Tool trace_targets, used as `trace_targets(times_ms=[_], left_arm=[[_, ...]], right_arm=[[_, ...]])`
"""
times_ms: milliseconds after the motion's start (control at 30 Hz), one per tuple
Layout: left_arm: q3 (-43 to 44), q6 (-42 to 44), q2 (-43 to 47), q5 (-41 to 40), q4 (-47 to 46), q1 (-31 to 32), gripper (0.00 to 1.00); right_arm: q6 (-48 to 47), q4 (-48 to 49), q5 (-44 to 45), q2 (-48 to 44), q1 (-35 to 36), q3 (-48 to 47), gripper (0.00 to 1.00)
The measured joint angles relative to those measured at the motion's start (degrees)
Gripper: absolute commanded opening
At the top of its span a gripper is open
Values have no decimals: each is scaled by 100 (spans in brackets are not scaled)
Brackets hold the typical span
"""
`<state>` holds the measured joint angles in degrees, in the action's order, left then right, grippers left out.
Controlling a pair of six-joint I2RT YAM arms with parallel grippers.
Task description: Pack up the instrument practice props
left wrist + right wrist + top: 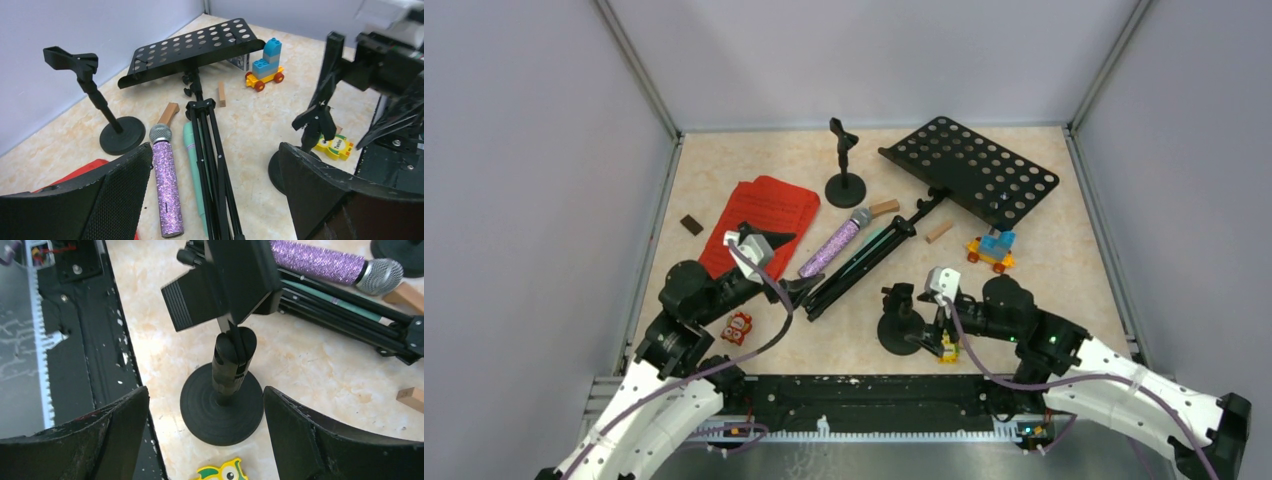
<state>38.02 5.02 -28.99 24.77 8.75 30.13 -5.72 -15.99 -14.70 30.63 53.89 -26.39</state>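
Note:
The black perforated music rack (972, 170) lies tipped over at the back right, its folded tripod legs (212, 160) running toward my left gripper (799, 290). That gripper (215, 200) is open, well above the table. The glittery purple microphone (166, 190), the mint-green microphone (192, 165) and the leg ends lie flat below its fingers. Red sheet-music pages (764, 215) lie at the left. One mic holder (845, 180) stands upright at the back. The other mic holder (222, 410) stands near the front, its round base just ahead of my open right gripper (205, 440).
A blue and yellow toy brick car (992, 250) sits in front of the rack. Two wooden blocks (884, 207) (939, 231) lie near the legs. A red toy figure (738, 326), a yellow owl figure (222, 472) and a dark chip (690, 224) lie about. A black rail (864, 395) edges the front.

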Motion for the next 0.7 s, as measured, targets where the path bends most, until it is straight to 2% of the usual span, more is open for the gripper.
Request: trace_targets(times_ms=[267, 433, 467, 533, 600, 700], left_arm=[[-304, -219, 494, 240, -2, 0, 99], [-496, -345, 612, 374, -4, 0, 99], [-538, -363, 614, 398, -9, 0, 99], [-601, -382, 621, 426, -7, 0, 99], [-673, -439, 629, 446, -17, 0, 99], [-737, -518, 629, 479, -50, 0, 99]], right_arm=[[-448, 1211, 20, 538, 0, 463, 82], [-669, 1906, 201, 796, 0, 468, 76], [-686, 1991, 223, 837, 0, 468, 73], [-723, 2168, 269, 942, 0, 468, 54], [-780, 2302, 297, 1025, 0, 468, 40], [-793, 2420, 328, 1080, 2, 487, 31]])
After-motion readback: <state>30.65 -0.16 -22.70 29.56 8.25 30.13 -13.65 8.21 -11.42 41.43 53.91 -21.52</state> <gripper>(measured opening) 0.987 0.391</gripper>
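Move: The microphone stand's upright holder, which the right hand goes for, has its middle about 4 cm ahead of that hand, 4 cm to its left and some 6 cm below; its clip stands higher, near finger level. The yellow owl block lies around 5 cm to the hand's right, 1 cm ahead and 15 cm down, the folded tripod legs about 18 cm ahead and 13 cm left. From the left hand the stand is roughly 16 cm right, 4 cm back and 19 cm below. With its fingers pointing left and wide open, the right hand dips about 2 cm and comes back up while reaching some 5 cm forward and left to the stand's stem, the wrist rolling 10 to 15 degrees so its forward side rises, and near the end the fingers close to about half their gap and pinch the stem just under the clip. The left hand, empty and open, eases back 2 to 3 cm and then sinks about 3 cm, well clear of the stand. ##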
